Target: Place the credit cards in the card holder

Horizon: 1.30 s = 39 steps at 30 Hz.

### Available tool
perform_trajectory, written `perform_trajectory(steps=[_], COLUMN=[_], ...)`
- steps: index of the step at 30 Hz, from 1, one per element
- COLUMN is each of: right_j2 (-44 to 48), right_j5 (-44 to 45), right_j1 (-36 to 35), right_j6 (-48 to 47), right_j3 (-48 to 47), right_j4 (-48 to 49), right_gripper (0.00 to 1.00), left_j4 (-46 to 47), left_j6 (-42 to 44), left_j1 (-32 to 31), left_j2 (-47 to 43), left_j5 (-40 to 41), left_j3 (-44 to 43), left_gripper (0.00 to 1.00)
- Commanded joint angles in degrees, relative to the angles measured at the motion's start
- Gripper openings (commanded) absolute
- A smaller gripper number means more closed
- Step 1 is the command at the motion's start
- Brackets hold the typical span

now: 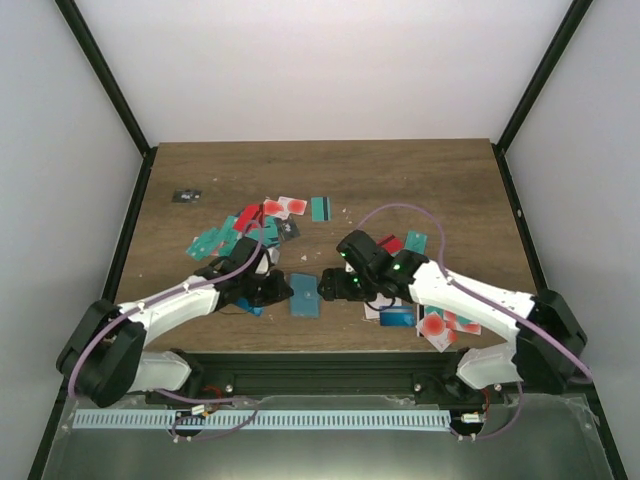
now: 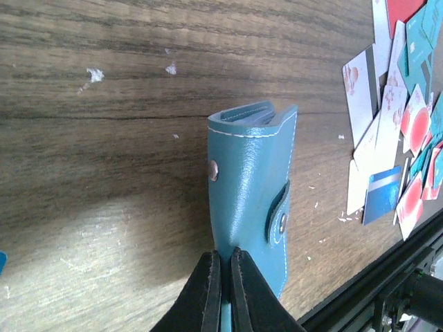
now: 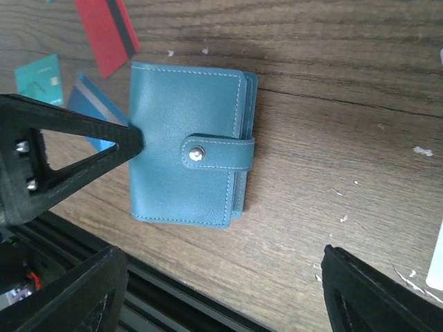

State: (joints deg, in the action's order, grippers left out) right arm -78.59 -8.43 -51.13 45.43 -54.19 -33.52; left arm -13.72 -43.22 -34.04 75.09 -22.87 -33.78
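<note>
The teal-blue card holder [image 1: 304, 293] is held above the table between the two arms, folded, with its strap snapped over the front [image 3: 187, 159]. My left gripper [image 2: 226, 261] is shut on the near edge of the card holder [image 2: 252, 187], and a strip of teal shows between its fingers. My right gripper [image 3: 225, 257] stands open just beside the holder's strap side, with nothing between its fingers. Credit cards lie scattered in a heap at the back left [image 1: 250, 225] and in a smaller group [image 1: 440, 325] under the right arm. A red card [image 3: 107, 28], a teal card [image 3: 38, 79] and a blue card [image 3: 93, 111] lie near the holder.
A small dark object [image 1: 187, 196] sits alone at the back left of the wooden table [image 1: 420, 180]. The black rail [image 1: 330, 365] of the front edge runs just below the holder. White and red cards [image 2: 387, 131] fan out to the holder's right in the left wrist view.
</note>
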Motion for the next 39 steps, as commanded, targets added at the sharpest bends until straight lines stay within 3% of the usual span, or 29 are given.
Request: perform_trajectory(steps=[1,6,15,27,33,39], right_j2=[5.9,12.3,13.6,12.6,9.2,8.2], right_j5=[2.2,1.7,-5.2,-10.6,-8.8,0.2], right_j1=[-0.1,-0.1,-0.1,-0.5,-0.5,-0.4], right_j6=[-0.5,-0.3,-0.6,1.0,-1.2,-1.6], right_j3=[2.0,4.1,1.7,-0.3,-4.6,-6.2], right_j4=[-1.8,-3.3,-11.5,-7.0,-7.4,-10.6], right_gripper=[0.80,0.82,0.82,0.82,0.82,0.79], left_j4=[-3.6,-7.2,-13.9,-21.9,-22.1,-20.6], left_j6=[0.6,0.1,-5.4,-10.5,-11.2,-13.0], left_j1=[-0.1,-0.6,-5.8,-14.6,-17.4,-18.3], left_j2=[-2.7,-5.0,-8.8,-9.8,-8.2,-7.6], left_j5=[-1.4,-0.8,5.7,13.9,14.7,14.2], left_j3=[-2.0,-3.9,-9.2,-18.1,-21.5,-22.3], left_gripper=[0.04,0.04,0.04,0.04,0.04,0.04])
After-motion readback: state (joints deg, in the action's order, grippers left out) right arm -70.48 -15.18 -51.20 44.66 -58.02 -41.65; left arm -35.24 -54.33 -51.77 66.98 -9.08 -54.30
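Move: The left fingers already pinch the card holder's left edge a few centimetres off the table, so its middle lies about 4 cm to their right, level with them. From the right hand the holder is some 5 cm left, 2 cm ahead and 5 cm below. A dark blue card lies 10 cm to the left hand's left and level ahead, a red card 8 cm left and 8 cm ahead, both 5 cm below. Keeping its pinch on the card holder's left edge, the left hand lifts it about 12 cm, carrying it some 5 cm right and slightly back. The right hand, fingers wide open throughout, rises while swinging about 5 cm back and some 3 cm right, then climbs further and comes forward and left again towards the holder, without closing on it. ##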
